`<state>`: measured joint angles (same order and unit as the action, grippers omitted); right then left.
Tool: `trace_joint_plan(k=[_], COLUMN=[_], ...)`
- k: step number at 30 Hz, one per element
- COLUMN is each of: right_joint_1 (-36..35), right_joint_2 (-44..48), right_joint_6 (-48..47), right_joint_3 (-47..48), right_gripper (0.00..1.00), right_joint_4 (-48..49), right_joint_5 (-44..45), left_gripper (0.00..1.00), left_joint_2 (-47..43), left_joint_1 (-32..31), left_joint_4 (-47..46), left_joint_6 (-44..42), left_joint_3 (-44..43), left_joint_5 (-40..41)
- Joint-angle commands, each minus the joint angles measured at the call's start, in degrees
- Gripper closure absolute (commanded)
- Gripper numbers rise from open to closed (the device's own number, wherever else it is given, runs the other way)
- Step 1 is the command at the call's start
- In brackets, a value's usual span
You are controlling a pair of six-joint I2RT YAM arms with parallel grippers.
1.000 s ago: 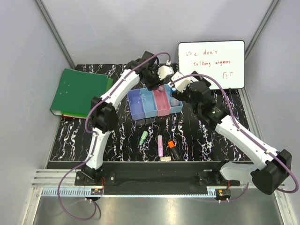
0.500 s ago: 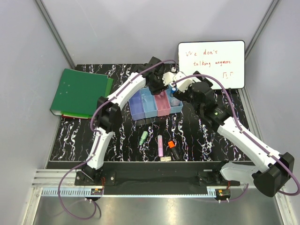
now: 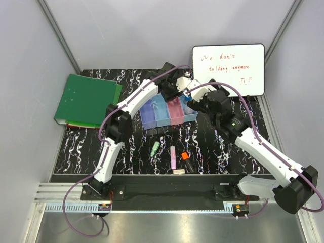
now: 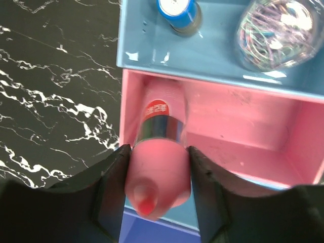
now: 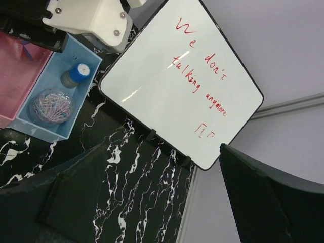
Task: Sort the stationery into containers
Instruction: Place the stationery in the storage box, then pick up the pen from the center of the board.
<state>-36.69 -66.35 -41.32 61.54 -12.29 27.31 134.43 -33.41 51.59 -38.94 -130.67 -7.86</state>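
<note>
My left gripper (image 4: 158, 188) is opening around the cap of the pink-capped tube (image 4: 161, 119), whose body slants down into the pink bin (image 4: 243, 126) of the containers (image 3: 167, 112). In the light blue bin (image 4: 152, 56) beside it stand the blue-capped bottle (image 4: 177, 12) and the clear round jar (image 4: 276, 33). My right gripper (image 5: 167, 202) is open and holds nothing; it hangs beside that bin and faces the whiteboard. On the mat in front lie a green highlighter (image 3: 155, 148), a pink highlighter (image 3: 173, 157), an orange-capped marker (image 3: 187, 161) and a beige eraser (image 3: 178, 171).
A whiteboard (image 3: 228, 68) with red writing leans at the back right, close behind my right gripper. A green binder (image 3: 86, 99) lies at the back left. The two blue bins (image 3: 152, 112) are at the row's left end.
My left arm has come down a little over the pink bin, carrying the tube. The right arm has shifted only slightly.
</note>
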Motion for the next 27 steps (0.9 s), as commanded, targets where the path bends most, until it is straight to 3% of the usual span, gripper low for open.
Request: trace_joint_plan(k=[1, 2, 4, 19, 27], right_joint_1=[0.21, 0.21, 0.21, 0.21, 0.13], right_joint_2=[1.84, 1.84, 1.84, 1.92, 2.36], right_joint_6=[1.24, 1.42, 1.42, 1.86, 2.74], right_joint_3=[0.16, 0.25, 0.34, 0.25, 0.34], right_gripper=[0.00, 0.00, 0.01, 0.00, 0.00], right_joint_4=[0.69, 0.52, 0.52, -0.71, -2.65], right_joint_5=[-0.77, -0.77, -0.85, -1.65, -2.26], left_gripper=[0.45, 0.43, 0.26, 0.22, 0.16], left_joint_2=[-1.37, -1.36, -1.36, -7.42, -21.39], left_joint_1=[-0.25, -0.25, -0.25, -0.25, -0.25], left_joint_4=[-7.82, -8.00, -8.17, -13.98, -14.68], left_joint_6=[1.85, 2.02, 1.85, 6.32, 12.39], left_joint_3=[-0.02, -0.11, -0.02, 4.63, 11.57], left_joint_5=[3.19, 3.20, 3.37, 3.29, 0.56])
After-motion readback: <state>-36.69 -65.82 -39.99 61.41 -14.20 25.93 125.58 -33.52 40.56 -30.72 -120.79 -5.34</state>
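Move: The left gripper has the pink-capped bottle between its fingers; the bottle's middle is about 5 cm below and 1 cm right of the hand point, near the far end of the pink compartment. That compartment's middle lies some 5 cm back, 1 cm right and 8 cm down. The blue-capped bottle is about 7 cm right and 1 cm back, the clip jar 7 cm right and 6 cm back, both roughly 8 cm lower. From the right hand the pink-capped bottle lies about 11 cm ahead, 17 cm left and 22 cm down. Open the left fingers wider to let go of the pink cap while easing the gripper about 2.5 cm forward over the far end of the pink compartment. Then, with the fingers wide, lift some 4.5 cm up off the bottle and draw back about 2 cm, the wrist turning roughly 10 degrees on the way. ##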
